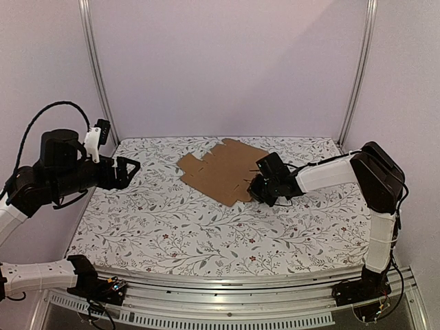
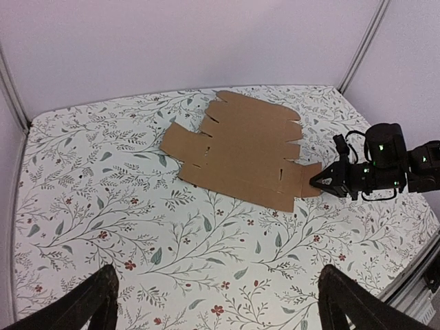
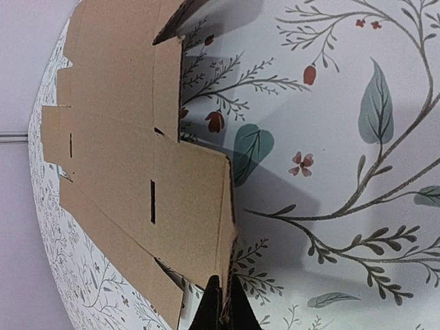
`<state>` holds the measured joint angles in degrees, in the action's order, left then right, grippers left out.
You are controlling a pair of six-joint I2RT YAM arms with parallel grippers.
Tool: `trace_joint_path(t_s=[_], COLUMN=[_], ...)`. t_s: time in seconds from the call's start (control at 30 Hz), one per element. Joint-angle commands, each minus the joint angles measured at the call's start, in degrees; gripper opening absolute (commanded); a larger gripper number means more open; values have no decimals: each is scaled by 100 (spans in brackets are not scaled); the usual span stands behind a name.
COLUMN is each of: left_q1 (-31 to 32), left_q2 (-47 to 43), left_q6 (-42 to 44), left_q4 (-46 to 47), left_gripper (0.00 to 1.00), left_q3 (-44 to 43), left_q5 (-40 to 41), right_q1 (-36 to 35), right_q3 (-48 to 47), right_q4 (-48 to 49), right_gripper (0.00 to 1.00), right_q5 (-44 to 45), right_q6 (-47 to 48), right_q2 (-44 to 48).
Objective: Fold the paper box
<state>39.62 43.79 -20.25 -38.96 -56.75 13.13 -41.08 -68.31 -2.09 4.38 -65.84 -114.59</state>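
Observation:
The paper box (image 1: 223, 170) is a flat brown die-cut cardboard sheet with flaps and slots, lying on the flowered table toward the back middle. The sheet (image 2: 240, 155) also fills the middle of the left wrist view and the left half (image 3: 124, 172) of the right wrist view. My right gripper (image 1: 251, 187) is shut on the thin edge of the sheet's near-right flap, which is lifted slightly off the table (image 3: 223, 309). My left gripper (image 1: 134, 165) hangs open above the table's left side, well away from the sheet, its two fingertips (image 2: 96, 299) far apart with nothing between them.
A flowered cloth (image 1: 206, 227) covers the table. Metal posts (image 1: 96, 69) stand at the back corners in front of plain walls. A metal rail (image 1: 240, 282) runs along the near edge, with the arm bases on it.

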Motion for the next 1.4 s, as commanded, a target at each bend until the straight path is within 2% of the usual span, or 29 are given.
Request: trace_joint_path(t_s=[0.0,0.17,0.4,0.5,0.63,0.83,1.07,1.37], left_q1=[37,38,35,39,37,37,36,37], left_q2=[41,100,242,286,344,407,528,554], left_q6=[22,120,251,293,324,313,323,317], left_q4=[-112,-52,19,31,59,180,268,273], left_gripper=[99,100,99,99,100,100,100,100], left_q3=[-158,-225,-374,-419,-449,-395,-372,-346], left_q5=[57,120,103,104,66,-3,-170,-352], right_q1=[21,27,78,157,291,404,394,282], right_q3=[58,142,6,-249,-703,-1560,-2402,-3477], right_q4=[-56,-149,-980,-1887,-3099,-4705,-5831,-6481], right_gripper=[0,0,0,0,0,0,0,0], right_q5=[-194,-672,-1598,-1858,-2035,-2286,-1639,-520], right_q6=[309,894,2022,2631,4045,5685,7420,8517], right_q2=[207,501,891,1003,1001,730,220,-601])
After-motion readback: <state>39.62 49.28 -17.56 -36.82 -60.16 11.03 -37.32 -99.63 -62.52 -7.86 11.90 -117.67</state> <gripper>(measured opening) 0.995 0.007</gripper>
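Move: Ahead and to the left of the right hand, whose shut fingers already pinch a near-right flap, the flat paper box has its middle about 12 cm farther out, 10 cm left and 2 cm below. Bare table lies some 13 cm back and 9 cm left of this hand, at the same depth below. From the idle left hand the paper box's middle is roughly 28 cm ahead, 24 cm right and 28 cm down. Swinging the paper box round by its pinched flap, the right hand draws back some 7 cm and rises about as much, then drifts right and sinks a little, easing forward at the last. All the while the wrist turns counter-clockwise, about 70 degrees, its left side dipping; the fingers keep their grip. ##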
